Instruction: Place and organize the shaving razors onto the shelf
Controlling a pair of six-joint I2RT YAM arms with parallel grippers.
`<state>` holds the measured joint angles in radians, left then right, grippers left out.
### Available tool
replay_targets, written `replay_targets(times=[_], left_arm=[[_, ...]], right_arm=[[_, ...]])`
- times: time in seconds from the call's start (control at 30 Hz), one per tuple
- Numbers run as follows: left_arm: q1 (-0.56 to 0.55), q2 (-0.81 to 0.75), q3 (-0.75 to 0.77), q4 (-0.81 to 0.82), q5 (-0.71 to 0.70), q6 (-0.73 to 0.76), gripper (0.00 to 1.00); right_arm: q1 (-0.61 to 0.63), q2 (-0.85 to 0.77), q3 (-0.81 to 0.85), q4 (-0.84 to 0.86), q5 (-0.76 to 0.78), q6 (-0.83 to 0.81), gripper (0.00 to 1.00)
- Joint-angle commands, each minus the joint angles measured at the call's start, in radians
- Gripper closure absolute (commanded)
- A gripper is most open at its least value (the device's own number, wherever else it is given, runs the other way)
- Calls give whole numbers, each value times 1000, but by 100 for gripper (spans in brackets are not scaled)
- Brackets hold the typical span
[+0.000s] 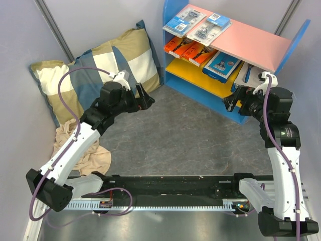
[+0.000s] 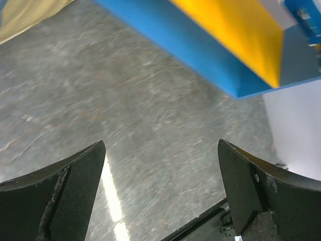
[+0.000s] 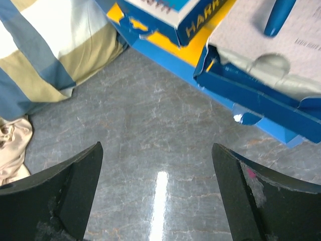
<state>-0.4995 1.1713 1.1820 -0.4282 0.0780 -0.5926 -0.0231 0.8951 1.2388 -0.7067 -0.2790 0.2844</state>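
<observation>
The shelf [image 1: 253, 44] stands at the back right, and all the shaving razors I can see lie on it. Two clear blister packs [image 1: 183, 21] rest on the pink top board. Two orange boxes [image 1: 186, 49] sit on the yellow board below. A blue and white box [image 1: 221, 66] lies to their right, and a further pack [image 1: 249, 73] shows partly past my right arm. My left gripper [image 1: 146, 98] is open and empty over the grey tabletop, left of the shelf. My right gripper [image 1: 231, 101] is open and empty at the shelf's lower front edge. The right wrist view shows the blue and white box [image 3: 170, 14] and the white pack [image 3: 273, 47] just beyond my right gripper [image 3: 157, 170]. My left gripper [image 2: 161, 168] faces the shelf's blue edge [image 2: 190, 47].
A checked pillow [image 1: 108, 68] leans in the back left corner, with a beige cloth [image 1: 83, 150] in front of it by the left arm. Grey walls close in the left, back and right sides. The pillow [image 3: 47, 50] and cloth [image 3: 12, 145] also show at the left of the right wrist view.
</observation>
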Motion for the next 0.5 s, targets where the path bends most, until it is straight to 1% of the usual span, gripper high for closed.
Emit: replay_targets(times=[0.0,0.23,0.37,0.47], left_arm=[[30,-41,-73,-84,-57,39,0],[55,-78,-212,-84,-55,11,0],[62,-87,-291,-81,-57,-6,0],[65,-90,-321,-73,-58,-7,0]], right_arm=[[-3,-28,-58,44,-48,16,2],[-3,-114,-220,91,-127,73,2],[-3,-156,-352,111,-115,87,2],[-3,-166,-413,115,-85,79,2]])
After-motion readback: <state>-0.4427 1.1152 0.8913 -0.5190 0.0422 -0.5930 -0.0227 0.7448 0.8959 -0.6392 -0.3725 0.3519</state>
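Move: The white razor box, already on the right end of the yellow shelf, lies about 9 cm ahead of the right hand, 7 cm to its right and a few centimetres lower. The blue razor box stands some 14 cm ahead and 3 cm left of that hand, and the orange razor packs about 18 cm ahead and 12 cm left, at much the same height. From the left hand the white razor box is about 8 cm ahead and 40 cm to the right, slightly lower. With every razor already shelved, both empty hands keep their fingers wide open and sink over the bare grey floor, the left by about 13 cm while easing left and back from the shelf, its fingers tipping down some 15 degrees. The right drops about 9 cm and draws back roughly 3 cm towards its base, away from the white razor box, tipping only slightly downward and touching nothing. ##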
